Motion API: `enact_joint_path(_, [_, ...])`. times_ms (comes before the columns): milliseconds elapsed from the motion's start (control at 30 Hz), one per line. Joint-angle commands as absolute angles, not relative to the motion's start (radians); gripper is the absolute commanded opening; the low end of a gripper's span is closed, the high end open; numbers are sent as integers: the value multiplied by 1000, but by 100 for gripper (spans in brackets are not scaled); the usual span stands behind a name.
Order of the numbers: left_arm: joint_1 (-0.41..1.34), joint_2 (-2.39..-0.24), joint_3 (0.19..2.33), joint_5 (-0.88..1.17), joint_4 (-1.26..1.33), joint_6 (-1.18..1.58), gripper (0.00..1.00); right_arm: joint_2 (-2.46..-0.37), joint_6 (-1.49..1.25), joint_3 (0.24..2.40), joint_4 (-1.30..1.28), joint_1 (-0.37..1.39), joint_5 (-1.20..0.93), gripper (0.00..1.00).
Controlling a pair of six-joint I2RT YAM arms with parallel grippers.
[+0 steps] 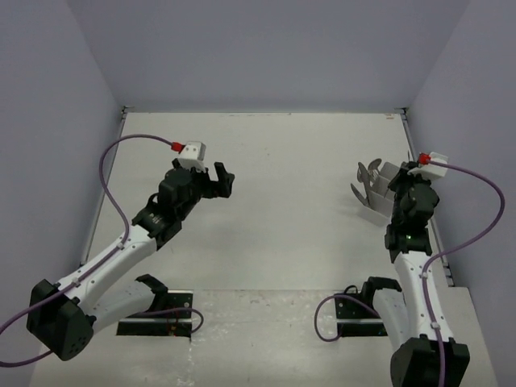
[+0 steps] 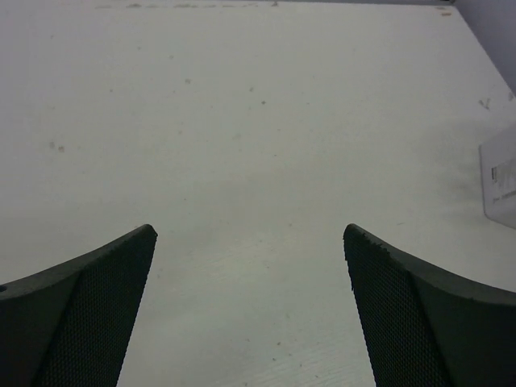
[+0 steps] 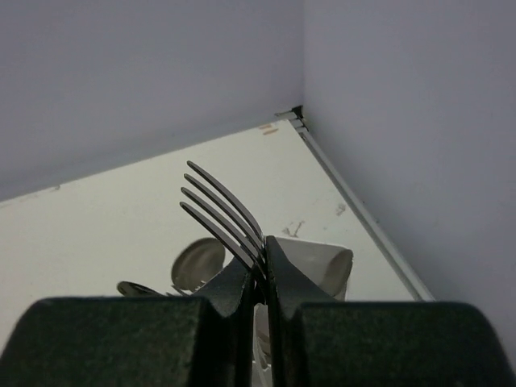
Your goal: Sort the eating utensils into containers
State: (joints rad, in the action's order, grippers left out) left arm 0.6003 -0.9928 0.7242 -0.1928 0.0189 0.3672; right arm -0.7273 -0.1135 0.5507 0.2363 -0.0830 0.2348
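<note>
My right gripper [image 3: 264, 260] is shut on a silver fork [image 3: 223, 211], whose tines stick up and to the left past the fingertips. Just beyond it stands the pale white container [image 3: 324, 266], with a spoon bowl [image 3: 197, 262] and other eating utensils leaning out to its left. From above, that container [image 1: 385, 196] sits at the right of the table with utensils [image 1: 367, 174] fanning out of it, and the right gripper [image 1: 401, 182] is right at it. My left gripper [image 1: 222, 179] hangs open over bare table left of centre, its fingers [image 2: 105, 298] wide apart with nothing between them.
Grey walls close the table on the left, back and right. The right wall and the table's raised edge [image 3: 363, 214] run close beside the container. A corner of a white box [image 2: 500, 177] shows at the right edge of the left wrist view.
</note>
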Motion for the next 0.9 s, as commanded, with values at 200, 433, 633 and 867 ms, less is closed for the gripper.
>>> enact_joint_path(200, [437, -1012, 680, -101, 57, 454, 100, -951, 47, 450, 682, -224, -41, 0])
enact_joint_path(433, [439, -1019, 647, -35, 107, 468, 100, -990, 23, 486, 703, -233, -110, 0])
enact_joint_path(633, [439, -1005, 630, -55, 107, 454, 100, -954, 55, 592, 531, -235, -106, 0])
enact_joint_path(867, [439, -1006, 629, -92, 100, 446, 100, -1067, 86, 578, 595, -235, -135, 0])
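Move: My right hand already holds the fork, tines up. The container's back compartment lies about 10 cm ahead of this hand, 4 cm to its right and some 20 cm below. The spoon heads stand up roughly 7 cm ahead of the hand and 5 cm to its left, about 8 cm lower; the knife's upper end leans out 9 cm to its left, level with it. From my open, empty left hand, that compartment is about 10 cm ahead and 52 cm to the right. With my right hand I keep the fork pinched and dip about 6 cm while reaching forward, then climb nearly all of that again, ending some 5 cm farther out over the container's back part. Meanwhile I turn the wrist about 10 degrees counter-clockwise and roll its left side down as much. My empty left hand, still open, shifts left and sinks about 4 cm. ##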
